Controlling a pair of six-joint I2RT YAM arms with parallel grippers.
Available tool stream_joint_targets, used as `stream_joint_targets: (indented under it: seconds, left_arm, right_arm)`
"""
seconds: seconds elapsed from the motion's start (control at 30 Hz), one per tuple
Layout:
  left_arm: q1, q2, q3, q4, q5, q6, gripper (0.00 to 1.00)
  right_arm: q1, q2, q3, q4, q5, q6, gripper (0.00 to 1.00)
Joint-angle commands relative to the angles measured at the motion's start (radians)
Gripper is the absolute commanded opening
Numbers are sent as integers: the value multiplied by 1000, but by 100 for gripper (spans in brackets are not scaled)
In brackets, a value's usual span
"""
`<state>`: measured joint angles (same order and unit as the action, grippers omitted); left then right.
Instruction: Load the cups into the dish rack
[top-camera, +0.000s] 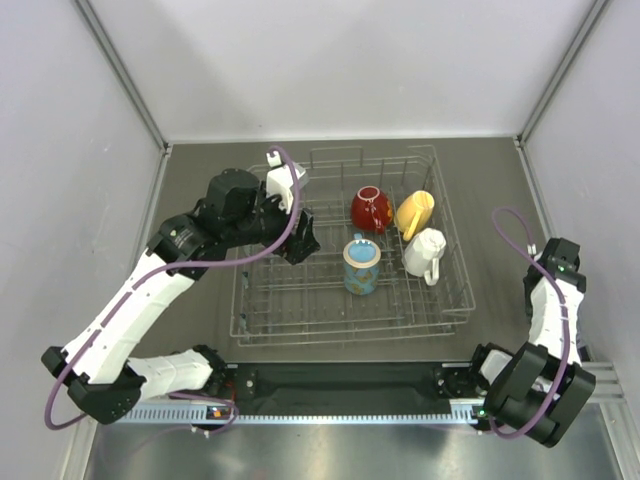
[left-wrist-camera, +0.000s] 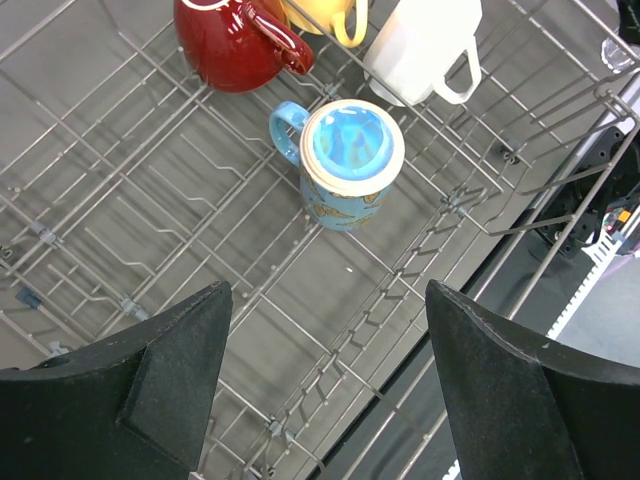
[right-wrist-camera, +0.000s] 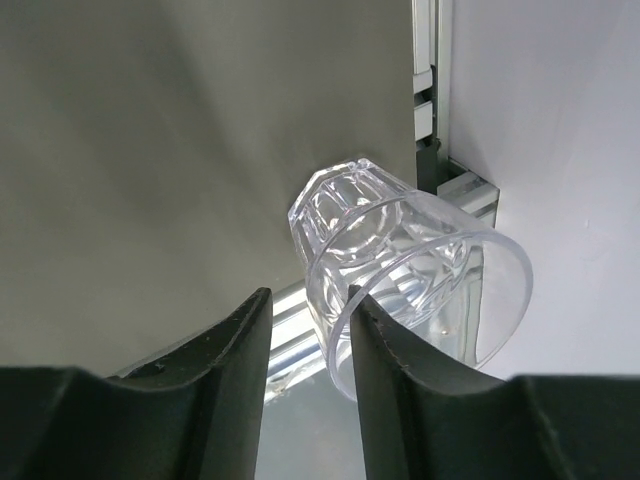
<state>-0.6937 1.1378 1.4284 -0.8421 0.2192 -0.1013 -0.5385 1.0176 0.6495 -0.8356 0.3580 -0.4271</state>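
Four cups stand in the grey wire dish rack (top-camera: 262, 312): a red cup (top-camera: 371, 208), a yellow mug (top-camera: 414, 213), a white handled mug (top-camera: 425, 251) and a blue patterned mug (top-camera: 361, 266). My left gripper (left-wrist-camera: 327, 288) hovers open over the rack's bare grid floor (left-wrist-camera: 100, 200), with the blue mug (left-wrist-camera: 350, 160) just beyond its fingers. In the right wrist view, a clear glass (right-wrist-camera: 400, 260) is tilted, its mouth toward the camera. My right gripper (right-wrist-camera: 307, 297) straddles the rim: one finger is inside the glass, the other outside with a gap showing.
The glass sits by the table's right edge, next to an aluminium rail (right-wrist-camera: 425, 110) and the white wall (right-wrist-camera: 560, 120). The right arm (top-camera: 550, 290) is folded at the table's right side. The rack's raised wire side (left-wrist-camera: 560, 190) is close to the left gripper.
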Motion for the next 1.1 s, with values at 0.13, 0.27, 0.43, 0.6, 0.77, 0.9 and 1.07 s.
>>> stream_joint_targets:
  seconds: [0.13,0.27,0.43,0.6,0.77,0.9,1.07]
  left_arm:
    - [-3,7,12,0,-20,26,84]
    - [-3,11,9,0,-26,28,84]
    - [-1,20,17,1,-26,23,84]
    - [-3,30,20,11,-34,9,86]
    - [-3,50,24,26,-29,-32,87]
    - [-3,105,61,35,-11,-70,87]
    - [-1,172,144,32,19,-126,87]
  right_arm:
    - [-26,12,-20,36,-2,-19,29]
    - [-25,7,-30,47,1,-22,18]
    - [-14,-5,-30,64,12,-9,0]
    - [95,-19,48,78,24,20,0]
    - [234,-2,146,124,183,10,0]
    - [273,29,327,135,158,99,0]
    - [311,68,527,112,23,256,0]
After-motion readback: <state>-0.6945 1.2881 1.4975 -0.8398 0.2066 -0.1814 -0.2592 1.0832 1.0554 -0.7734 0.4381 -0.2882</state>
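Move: The clear glass stands upright under the right hand, its near wall already between the open fingers. Its middle lies about 4 cm to the right, 2 cm back and 4 cm below. The white cup in the rack is some 18 cm ahead and 26 cm left of that hand, the blue cup roughly 16 cm ahead and 40 cm left. From the left hand the glass is about 53 cm right, 12 cm back and 28 cm down. Down about 1 cm and a touch back first, the right hand shuts its fingers on the glass's rim wall, one finger inside and one outside. It then speeds up and forward, some 14 cm each way, away from the table's near edge, fingers swinging about 25 degrees forward. The open left hand eases 3–4 cm forward, right and down over the rack. ##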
